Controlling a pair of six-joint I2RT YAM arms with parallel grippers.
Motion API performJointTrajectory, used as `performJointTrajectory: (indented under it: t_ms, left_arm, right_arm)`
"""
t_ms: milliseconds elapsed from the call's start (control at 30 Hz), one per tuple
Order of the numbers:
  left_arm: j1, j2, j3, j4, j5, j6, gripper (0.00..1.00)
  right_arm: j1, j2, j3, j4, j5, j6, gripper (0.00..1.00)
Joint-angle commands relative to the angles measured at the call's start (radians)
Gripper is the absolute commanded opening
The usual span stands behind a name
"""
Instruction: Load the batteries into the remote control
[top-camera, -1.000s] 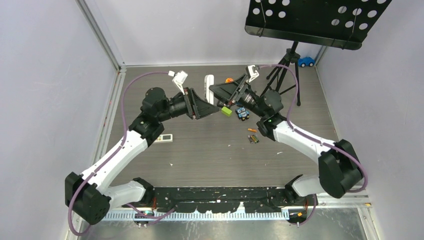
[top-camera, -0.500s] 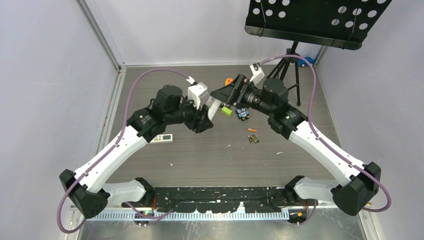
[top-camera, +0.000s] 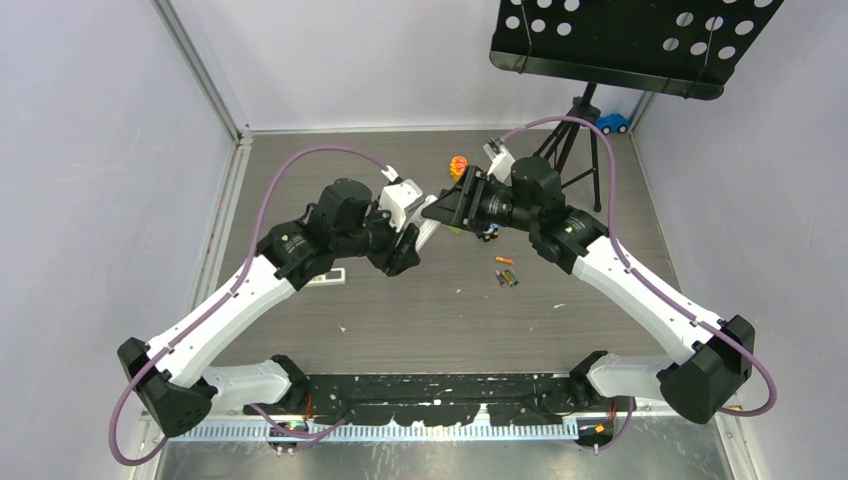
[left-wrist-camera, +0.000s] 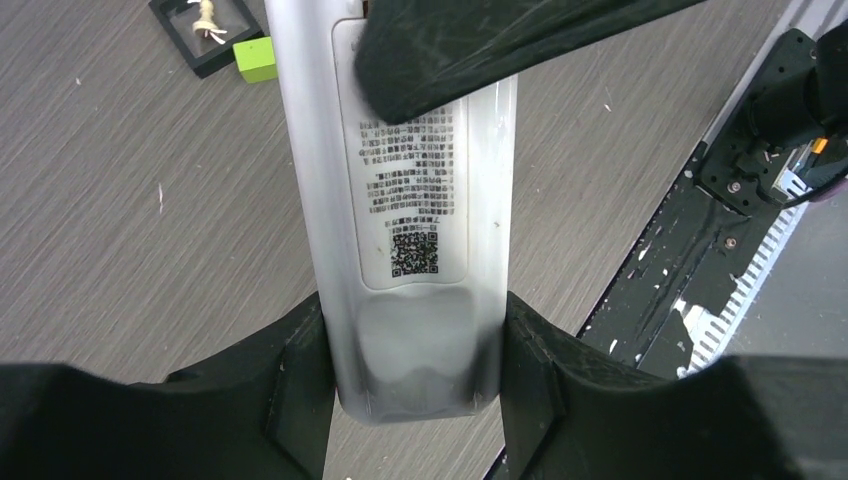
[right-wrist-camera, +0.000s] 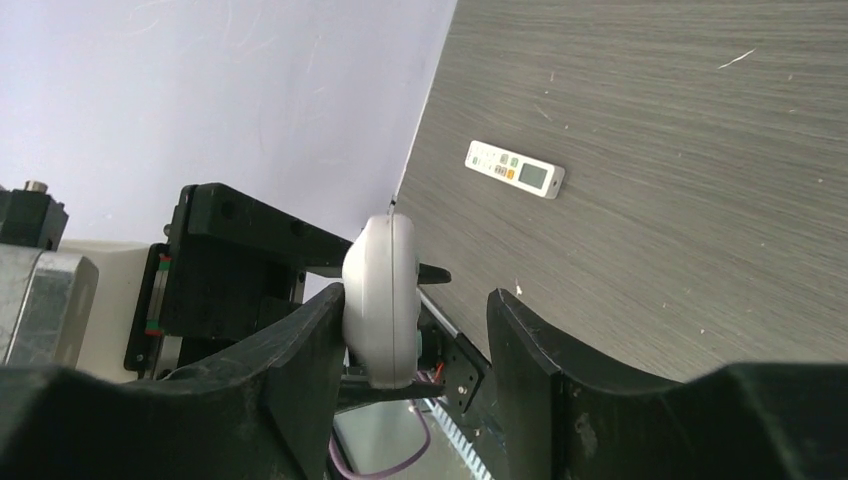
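My left gripper (left-wrist-camera: 412, 312) is shut on the near end of the remote control (left-wrist-camera: 405, 200), a long white body held back-up with a printed label and QR code showing. It hangs above the table between both arms (top-camera: 427, 228). My right gripper (right-wrist-camera: 418, 300) straddles the remote's far end (right-wrist-camera: 381, 285). Its jaws are open: one finger (right-wrist-camera: 300, 340) touches the white body, the other (right-wrist-camera: 530, 350) stands clear of it. That black finger also crosses the remote's back in the left wrist view. The batteries (top-camera: 507, 277) lie on the table right of centre, one orange one (top-camera: 505, 260) just behind.
A small white remote (top-camera: 326, 276) with a display lies under the left arm, also in the right wrist view (right-wrist-camera: 515, 170). A green block (left-wrist-camera: 255, 58) and a black frame (left-wrist-camera: 205, 30) lie past the held remote. An orange toy (top-camera: 458, 165), tripod (top-camera: 580, 130) and blue car (top-camera: 612, 123) stand at the back.
The left arm turned and carried the remote toward the middle. The right gripper moved in over the remote's far end and its jaws narrowed around it.
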Motion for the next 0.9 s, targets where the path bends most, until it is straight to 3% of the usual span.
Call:
performJointTrajectory:
  t_ms: [0, 167, 300, 400, 467, 567, 633, 867]
  left_arm:
    - [-0.026, -0.049, -0.005, 0.033, 0.022, 0.05, 0.0]
    - [-0.029, -0.071, -0.015, 0.054, 0.044, 0.049, 0.0]
    - [-0.028, -0.1, -0.042, 0.132, 0.055, -0.033, 0.02]
    - [-0.028, -0.12, -0.076, 0.222, 0.087, -0.12, 0.31]
    - [-0.029, -0.137, -0.095, 0.283, 0.084, -0.198, 0.58]
    - [-0.028, -0.163, -0.105, 0.356, -0.08, -0.404, 0.83]
    - [-0.028, -0.186, -0.12, 0.402, -0.175, -0.585, 0.87]
    - [-0.028, -0.259, -0.185, 0.671, -0.032, -0.807, 0.88]
  right_arm:
    - [0.005, 0.004, 0.028, 0.038, -0.069, 0.029, 0.58]
    - [0.005, 0.003, 0.003, 0.101, -0.103, 0.063, 0.53]
    - [0.004, -0.023, -0.058, 0.273, -0.14, 0.148, 0.27]
    - [0.005, -0.054, -0.102, 0.378, -0.118, 0.194, 0.17]
    - [0.005, -0.08, -0.127, 0.415, -0.077, 0.21, 0.15]
    - [0.005, -0.139, -0.183, 0.514, -0.004, 0.221, 0.13]
    - [0.005, -0.184, -0.228, 0.611, 0.037, 0.229, 0.12]
    - [0.005, -0.274, -0.293, 0.775, 0.149, 0.255, 0.12]
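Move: The left hand holds the white remote by its lower end. The remote's middle lies some 3 cm ahead, 2 cm right and 5 cm above that hand, and from the right hand about 3 cm back, 2 cm left and 4 cm below, its upper end between the open fingers. From the right hand, the green block lies roughly 11 cm ahead, 4 cm right, and the batteries level, 15 cm right, both about 27 cm below. Right fingers close on the remote, left fingers open and release, then both hands rise about 8–9 cm. ##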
